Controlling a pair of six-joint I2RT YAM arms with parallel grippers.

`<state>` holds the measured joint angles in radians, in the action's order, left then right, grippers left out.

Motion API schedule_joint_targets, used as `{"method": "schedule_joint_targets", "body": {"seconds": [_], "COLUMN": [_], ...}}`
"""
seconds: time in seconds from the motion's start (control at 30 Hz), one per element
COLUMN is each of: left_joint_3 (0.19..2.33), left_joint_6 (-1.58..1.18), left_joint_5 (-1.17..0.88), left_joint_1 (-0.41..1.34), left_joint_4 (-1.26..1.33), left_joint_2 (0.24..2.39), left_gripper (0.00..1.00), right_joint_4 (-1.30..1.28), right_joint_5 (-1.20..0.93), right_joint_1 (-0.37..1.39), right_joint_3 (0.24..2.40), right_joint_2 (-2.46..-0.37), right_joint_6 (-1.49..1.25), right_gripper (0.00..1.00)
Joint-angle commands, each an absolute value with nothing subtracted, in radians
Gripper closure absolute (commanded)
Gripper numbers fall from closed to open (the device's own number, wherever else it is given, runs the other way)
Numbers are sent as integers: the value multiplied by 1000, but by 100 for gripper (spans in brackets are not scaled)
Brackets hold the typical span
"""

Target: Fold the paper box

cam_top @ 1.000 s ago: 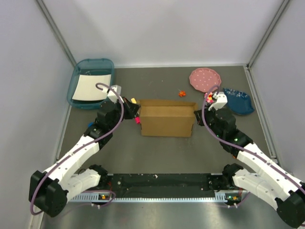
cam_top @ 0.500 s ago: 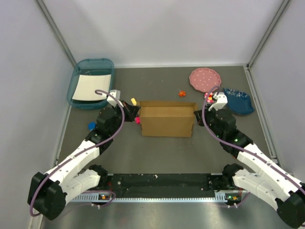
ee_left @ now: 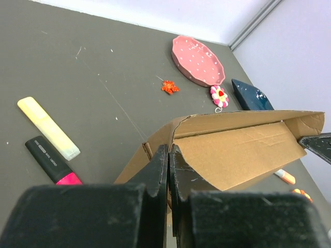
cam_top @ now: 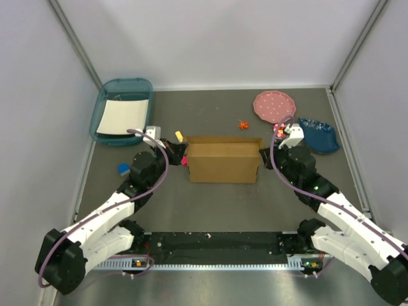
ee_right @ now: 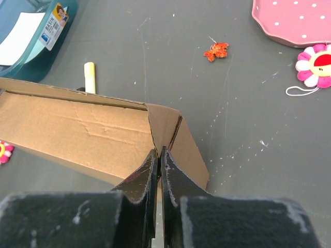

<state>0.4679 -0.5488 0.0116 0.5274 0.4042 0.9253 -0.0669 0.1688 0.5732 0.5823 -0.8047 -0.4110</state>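
The paper box (cam_top: 223, 160) is brown cardboard, standing partly formed in the middle of the table. My left gripper (cam_top: 181, 152) is at its left end. In the left wrist view the gripper (ee_left: 169, 151) is shut on the box's (ee_left: 238, 149) left end wall. My right gripper (cam_top: 264, 155) is at the right end. In the right wrist view it (ee_right: 158, 153) is shut on the folded right end flap of the box (ee_right: 77, 129). The long top flap slopes over the inside.
A teal tray (cam_top: 121, 111) with white paper is at the back left. A pink plate (cam_top: 275, 106), a dark blue dish (cam_top: 319, 134) and a flower charm (cam_top: 278, 131) are at the back right. A yellow marker (ee_left: 48, 128), a black-pink marker (ee_left: 51, 161), an orange bit (cam_top: 243, 125) and a blue piece (cam_top: 123, 169) lie around the box.
My left wrist has shifted toward the near side and lower, still at the box's left end, uncovering the blue piece on the table. The right arm and the box have hardly moved.
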Motion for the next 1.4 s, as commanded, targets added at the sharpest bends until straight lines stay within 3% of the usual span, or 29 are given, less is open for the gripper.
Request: {"method": "schedule_joint_targets", "body": {"seconds": [0.0, 0.17, 0.27, 0.6, 0.77, 1.17, 1.37], "left_joint_3": [400, 374, 362, 336, 307, 264, 229], "left_joint_6": [-551, -476, -462, -419, -428, -414, -387], "left_joint_5": [30, 149, 202, 333, 373, 452, 506], "left_joint_1": [612, 695, 721, 747, 764, 808, 830], "left_joint_4": [364, 370, 364, 334, 373, 466, 526], "left_joint_2": [945, 931, 920, 903, 925, 956, 960], "left_gripper": [100, 100, 100, 100, 100, 100, 100], "right_joint_4": [-180, -187, -193, -213, -230, -270, -276], "right_joint_5": [86, 87, 84, 104, 112, 181, 189], "right_joint_1": [598, 598, 598, 598, 597, 598, 598], "right_joint_3": [538, 535, 537, 580, 618, 725, 767], "right_joint_2": [-812, -787, -769, -704, -701, -693, -715], "right_joint_6": [-408, -405, -405, -414, -411, -390, -373], "right_gripper": [100, 100, 94, 62, 54, 45, 46]}}
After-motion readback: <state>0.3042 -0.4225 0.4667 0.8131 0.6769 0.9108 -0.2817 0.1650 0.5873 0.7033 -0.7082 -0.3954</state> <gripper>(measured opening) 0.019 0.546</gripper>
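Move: The box is held between my hands by the two corners of its raised edge. Its middle lies about 13 cm to the right of my left hand, level fore-and-aft and some 6 cm lower, and about 13 cm to the left of my right hand, 1 cm ahead. The yellow marker is roughly 9 cm ahead of my left hand and 5 cm left, the black highlighter 5 cm ahead and 4 cm left, both some 12 cm down. With my right hand I ease back nearly 3 cm while opening its shut fingers to about half, let go of the box's right corner, then rise about 4 cm clear of it. My left hand keeps its pinch on the left corner, drawing it back some 2 cm and slightly down while turning about 10 degrees counter-clockwise and tilting its fingertips up. ##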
